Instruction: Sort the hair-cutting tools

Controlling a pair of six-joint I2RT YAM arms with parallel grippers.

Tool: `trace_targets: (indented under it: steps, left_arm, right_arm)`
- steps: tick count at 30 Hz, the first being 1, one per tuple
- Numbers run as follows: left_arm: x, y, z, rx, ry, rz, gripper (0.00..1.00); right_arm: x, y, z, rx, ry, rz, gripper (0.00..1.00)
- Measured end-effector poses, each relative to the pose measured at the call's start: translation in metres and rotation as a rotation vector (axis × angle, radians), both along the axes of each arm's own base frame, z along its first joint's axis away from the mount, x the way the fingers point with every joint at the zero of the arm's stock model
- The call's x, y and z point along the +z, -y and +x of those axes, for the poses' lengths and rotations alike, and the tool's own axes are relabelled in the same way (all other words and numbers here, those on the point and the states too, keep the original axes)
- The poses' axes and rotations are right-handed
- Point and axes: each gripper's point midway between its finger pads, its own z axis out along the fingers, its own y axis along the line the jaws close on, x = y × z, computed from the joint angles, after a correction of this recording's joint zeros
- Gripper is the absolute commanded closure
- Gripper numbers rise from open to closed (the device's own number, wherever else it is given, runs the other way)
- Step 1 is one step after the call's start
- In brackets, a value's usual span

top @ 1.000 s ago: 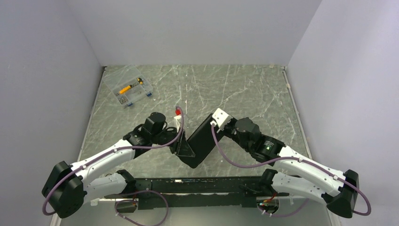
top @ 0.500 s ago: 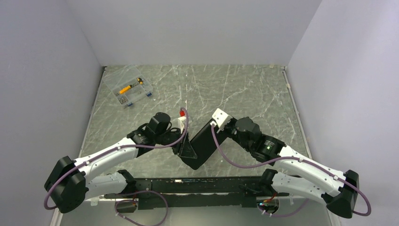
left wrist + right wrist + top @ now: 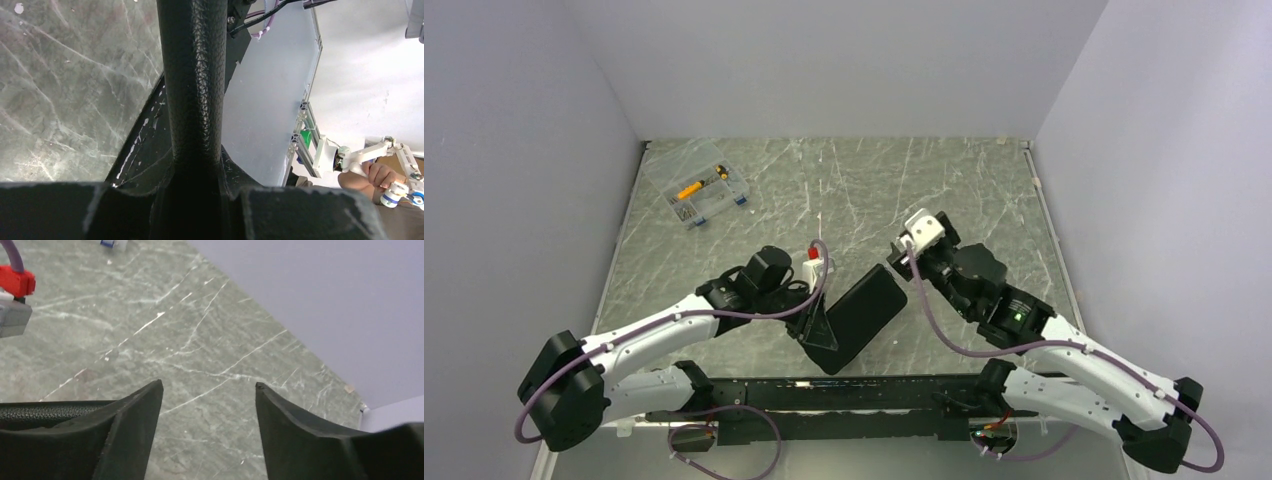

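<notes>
The hair-cutting tools are out of view in every frame. A flat black zip case (image 3: 864, 315) lies slantwise at the table's near middle. My left gripper (image 3: 816, 325) is shut on its near left end; in the left wrist view the textured case (image 3: 192, 75) runs straight out from between the jaws of that gripper (image 3: 197, 165). My right gripper (image 3: 896, 252) hovers just past the case's far right corner, open and holding nothing. Bare table shows between the two fingers of the right gripper (image 3: 207, 390), and the case's edge (image 3: 35, 412) lies behind the left finger.
A clear plastic box (image 3: 696, 192) with yellow and small parts sits at the far left of the marbled table (image 3: 984, 190). White walls close in three sides. The left wrist's red connector (image 3: 17, 282) shows at the right wrist view's left edge.
My right gripper has opened and risen away from the case's far end. The case has swung lower and rightward, still held by the left gripper.
</notes>
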Motion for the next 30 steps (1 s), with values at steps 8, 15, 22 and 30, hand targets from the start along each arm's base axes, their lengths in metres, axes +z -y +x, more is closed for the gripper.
trace_targets:
  steps: [8,15,22,30]
  left_arm:
    - [0.004,-0.004,0.008,0.055,0.016,0.005,1.0]
    - [0.014,-0.019,0.035,0.202,0.041,-0.045,1.0]
    - [0.018,-0.037,0.059,0.357,0.063,-0.089,1.0]
    - [0.028,-0.046,0.07,0.457,0.11,-0.152,1.0]
  right_arm:
    - [0.027,0.017,-0.007,-0.056,0.024,0.154,0.0]
    - [0.024,0.027,-0.005,-0.153,-0.019,0.294,0.0]
    - [0.0,0.042,0.004,-0.344,-0.106,0.443,0.0]
    - [0.011,0.062,-0.008,-0.403,-0.123,0.721,0.0]
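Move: My left hand already has the closed black case pinched by its near-left side; the case's middle lies about 4 cm ahead of that hand, 5 cm to its right and 2 cm below. Farther off on the table, the clear plastic box stands roughly 38 cm ahead, 30 cm left and 13 cm below. From my right hand, already free of the case, the case's middle is some 10 cm back, 10 cm left and 13 cm below. Keeping the case pinched, I carry it forward and left over the table with my left hand, about 8 cm level and nearly 3 cm up, turning it some 25 degrees counter-clockwise. My right hand backs off to the right by about 6 cm, bobbing up and down on the way, opens its fingers fully and rolls its left side up while yawing clockwise. ##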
